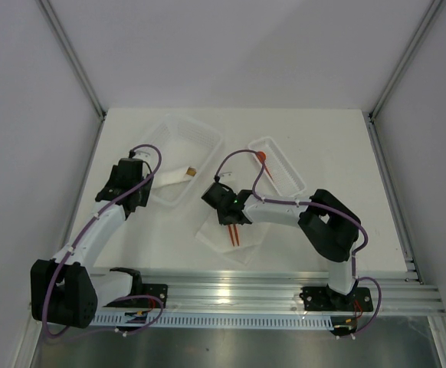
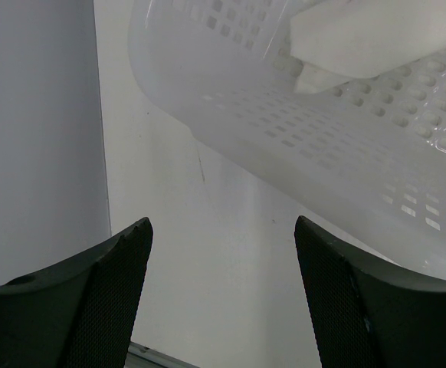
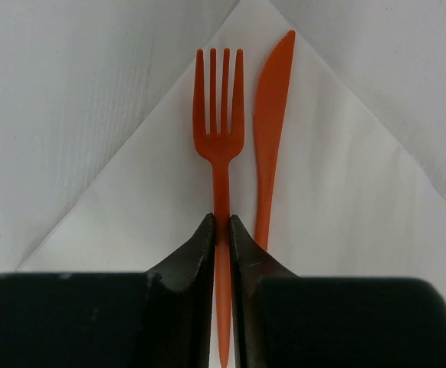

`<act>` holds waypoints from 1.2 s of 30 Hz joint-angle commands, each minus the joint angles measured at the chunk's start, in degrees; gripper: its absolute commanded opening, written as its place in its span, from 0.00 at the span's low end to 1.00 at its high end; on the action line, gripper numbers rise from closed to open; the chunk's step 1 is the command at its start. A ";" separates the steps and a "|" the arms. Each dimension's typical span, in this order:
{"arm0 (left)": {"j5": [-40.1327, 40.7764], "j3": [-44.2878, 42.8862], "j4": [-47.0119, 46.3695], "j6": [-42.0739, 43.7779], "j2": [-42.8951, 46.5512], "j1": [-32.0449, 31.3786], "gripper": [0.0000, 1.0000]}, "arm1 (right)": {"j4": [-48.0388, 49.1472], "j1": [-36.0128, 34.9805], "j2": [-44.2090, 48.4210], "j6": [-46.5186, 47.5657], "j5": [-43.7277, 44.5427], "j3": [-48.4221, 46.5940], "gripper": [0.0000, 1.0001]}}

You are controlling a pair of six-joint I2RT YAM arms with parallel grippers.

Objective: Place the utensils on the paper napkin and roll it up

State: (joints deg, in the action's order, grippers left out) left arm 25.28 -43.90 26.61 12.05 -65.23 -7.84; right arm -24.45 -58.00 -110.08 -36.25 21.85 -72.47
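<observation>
The paper napkin point(image 1: 234, 244) point(image 3: 345, 199) lies flat as a diamond in front of the arms. On it an orange-red fork point(image 3: 220, 138) and knife point(image 3: 273, 100) lie side by side, seen in the top view as two thin orange strips point(image 1: 234, 234). My right gripper point(image 3: 221, 222) point(image 1: 229, 215) is shut on the fork's handle, low over the napkin. An orange-red spoon point(image 1: 261, 158) lies in the clear tray point(image 1: 284, 170) at the back right. My left gripper point(image 2: 223, 226) point(image 1: 131, 192) stands open with nothing between its fingers, beside a white basket.
The perforated white basket point(image 1: 178, 146) point(image 2: 323, 130) at the back left holds a white paper roll point(image 2: 376, 38) with a brown tip point(image 1: 193, 172). Grey walls close the table on the left, back and right. An aluminium rail point(image 1: 284, 295) runs along the near edge.
</observation>
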 commanded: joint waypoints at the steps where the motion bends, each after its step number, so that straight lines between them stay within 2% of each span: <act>1: -0.14 0.04 -1.39 0.16 0.55 0.37 0.79 | -0.78 -0.01 -0.40 -0.05 1.97 -1.54 0.11; 12: -0.05 -0.05 -1.21 0.16 0.63 0.37 0.79 | -0.87 -0.10 -0.13 0.12 1.53 -1.36 0.22; 17: -0.14 -0.13 -1.03 0.07 0.81 0.37 0.79 | -0.95 -0.19 0.48 0.48 1.27 -1.62 0.23; 23: -0.23 -0.22 -0.86 -0.01 0.90 0.37 0.79 | -2.71 -0.10 4.17 1.35 1.80 -2.85 0.24; 27: -0.23 -0.31 -0.86 -0.01 0.98 0.37 0.79 | -2.71 0.43 9.44 5.48 0.75 -5.31 0.26; 30: -0.23 -0.40 -0.86 -0.01 1.07 0.37 0.79 | -1.49 3.93 15.32 10.48 -0.40 -6.28 0.28; 31: -0.23 -0.40 -0.77 -0.01 1.07 0.37 0.79 | -0.26 5.60 16.82 13.72 -1.10 -6.02 0.34; 32: -0.23 -0.48 -0.77 -0.01 1.07 0.37 0.79 | 0.10 10.23 18.66 15.23 -2.23 -5.67 0.37; 33: -0.14 -0.40 -0.77 -0.01 1.07 0.37 0.79 | -0.25 13.23 18.76 16.20 -5.73 -6.19 0.38; 36: 0.82 -1.19 -0.24 0.25 1.25 0.37 0.79 | -1.04 23.87 16.49 19.36 -9.10 -7.69 0.38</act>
State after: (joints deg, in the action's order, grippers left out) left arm 25.32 -43.90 26.70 12.05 -65.23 -7.84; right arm -25.58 -43.92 -92.58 -22.85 16.16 -78.50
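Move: In the white tray, the spoon lies about 20 cm ahead of the right hand and 13 cm to its right, at roughly the same height; the tray's middle is 20 cm ahead and 16 cm right. The fork is between the fingertips, lying on the napkin, with the knife 2 cm to its right and the napkin's middle 2 cm right and 1 cm back. From the left hand, the spoon is about 17 cm ahead, 41 cm right and 10 cm below. Letting go of the fork on the napkin, the right hand stays in place while its fingers part slightly, then lifts off quickly, straight up at first. The hand climbs about 16 cm and, still rising, swings some 8 cm forward and 5 cm right towards the spoon in the tray, fingers opening a little wider and wrist tilting up nearly 20 degrees. ##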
